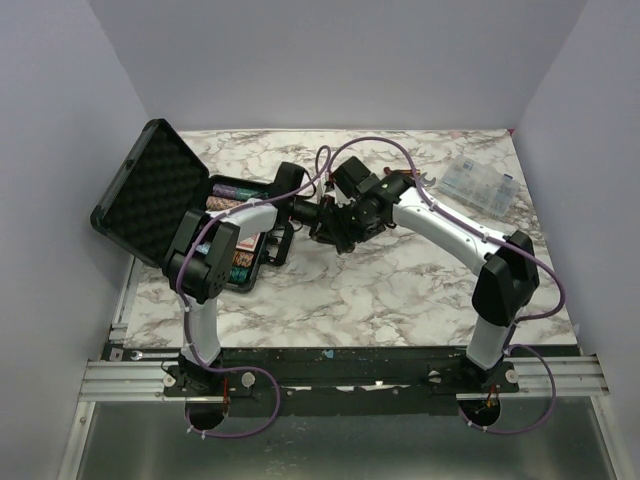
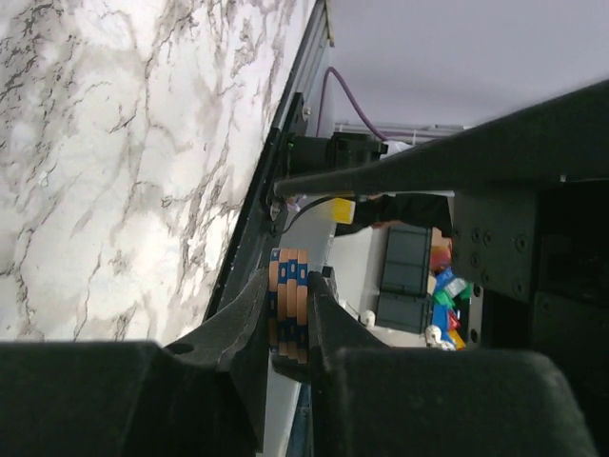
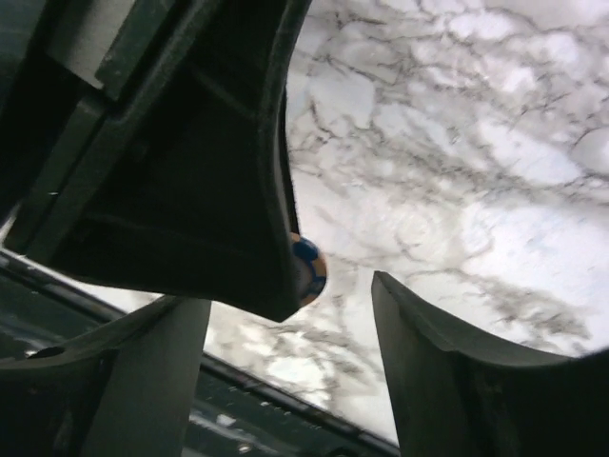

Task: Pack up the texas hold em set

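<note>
The black briefcase [image 1: 150,195] of the texas hold em set lies open at the left of the table, foam lid raised, with rows of poker chips [image 1: 232,192] inside. Just right of the case, my left gripper [image 1: 305,212] [image 2: 290,286] is shut on a small stack of orange-and-blue chips [image 2: 288,305], held edge-on above the table. My right gripper [image 1: 330,228] [image 3: 290,309] faces it closely with its jaws open. Nothing sits between its fingers except the tip of the left gripper's finger, behind which one chip [image 3: 310,269] shows.
A clear plastic compartment box [image 1: 482,182] sits at the back right of the marble table [image 1: 400,290]. The two arms meet over the table's middle-left. Purple cables loop above the grippers. The aluminium rail [image 1: 340,375] runs along the near edge.
</note>
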`<act>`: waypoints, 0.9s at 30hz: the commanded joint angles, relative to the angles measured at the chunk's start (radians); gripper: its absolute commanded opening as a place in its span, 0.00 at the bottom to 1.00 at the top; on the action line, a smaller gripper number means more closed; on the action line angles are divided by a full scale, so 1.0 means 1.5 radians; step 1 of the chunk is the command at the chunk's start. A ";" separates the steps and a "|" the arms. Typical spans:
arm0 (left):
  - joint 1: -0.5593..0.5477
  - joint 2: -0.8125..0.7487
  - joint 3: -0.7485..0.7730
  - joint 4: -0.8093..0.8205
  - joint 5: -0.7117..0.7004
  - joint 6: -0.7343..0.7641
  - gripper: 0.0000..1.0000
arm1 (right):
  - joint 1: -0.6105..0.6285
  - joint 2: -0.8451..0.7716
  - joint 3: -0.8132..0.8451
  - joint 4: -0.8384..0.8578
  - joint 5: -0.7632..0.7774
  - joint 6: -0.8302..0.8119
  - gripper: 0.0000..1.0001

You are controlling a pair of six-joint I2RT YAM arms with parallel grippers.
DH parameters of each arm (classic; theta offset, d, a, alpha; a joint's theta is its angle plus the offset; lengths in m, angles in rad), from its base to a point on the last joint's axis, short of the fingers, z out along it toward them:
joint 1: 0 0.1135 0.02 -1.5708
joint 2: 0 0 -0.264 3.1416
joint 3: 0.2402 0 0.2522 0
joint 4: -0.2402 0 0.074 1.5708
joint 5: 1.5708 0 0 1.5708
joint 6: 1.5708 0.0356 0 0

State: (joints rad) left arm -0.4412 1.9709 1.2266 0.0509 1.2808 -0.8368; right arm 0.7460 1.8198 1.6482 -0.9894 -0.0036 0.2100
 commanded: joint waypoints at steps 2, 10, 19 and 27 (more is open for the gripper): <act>0.005 -0.074 0.062 -0.257 -0.135 0.174 0.00 | -0.005 -0.065 -0.057 0.084 0.032 -0.007 0.86; 0.049 -0.144 0.102 -0.389 -0.478 0.293 0.00 | -0.005 -0.257 -0.262 0.215 -0.062 -0.008 0.99; 0.070 -0.148 0.166 -0.416 -0.712 0.378 0.00 | -0.005 -0.459 -0.547 0.386 -0.001 0.118 1.00; 0.081 -0.034 0.321 -0.527 -0.793 0.422 0.00 | -0.008 -0.451 -0.654 0.491 0.014 0.175 1.00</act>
State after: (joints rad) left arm -0.3264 1.8633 1.6283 -0.6231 0.2218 -0.2802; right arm 0.7383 1.1397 0.7219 -0.3897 -0.0025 0.4068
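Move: The right end of the orange chip row in the open case, where the held stack seems bound, lies about 11 cm ahead of the left gripper, 20 cm to its left and 9 cm lower. The green chip row ends roughly 5 cm beyond that; the red card pack is 4 cm ahead and 23 cm left of the gripper, and the case handle level with it, 15 cm left. From the right gripper the orange row's end is some 12 cm ahead and 21 cm left. Keep the small stack of orange-and-blue chips pinched in the left gripper and carry it forward and left, about 20 cm in all at nearly the same height, towards the case, swinging the fingers from pointing right to pointing down and forward. Spread the right fingers fully and back that gripper off, back and right some 10 cm, rising slightly before sinking. ##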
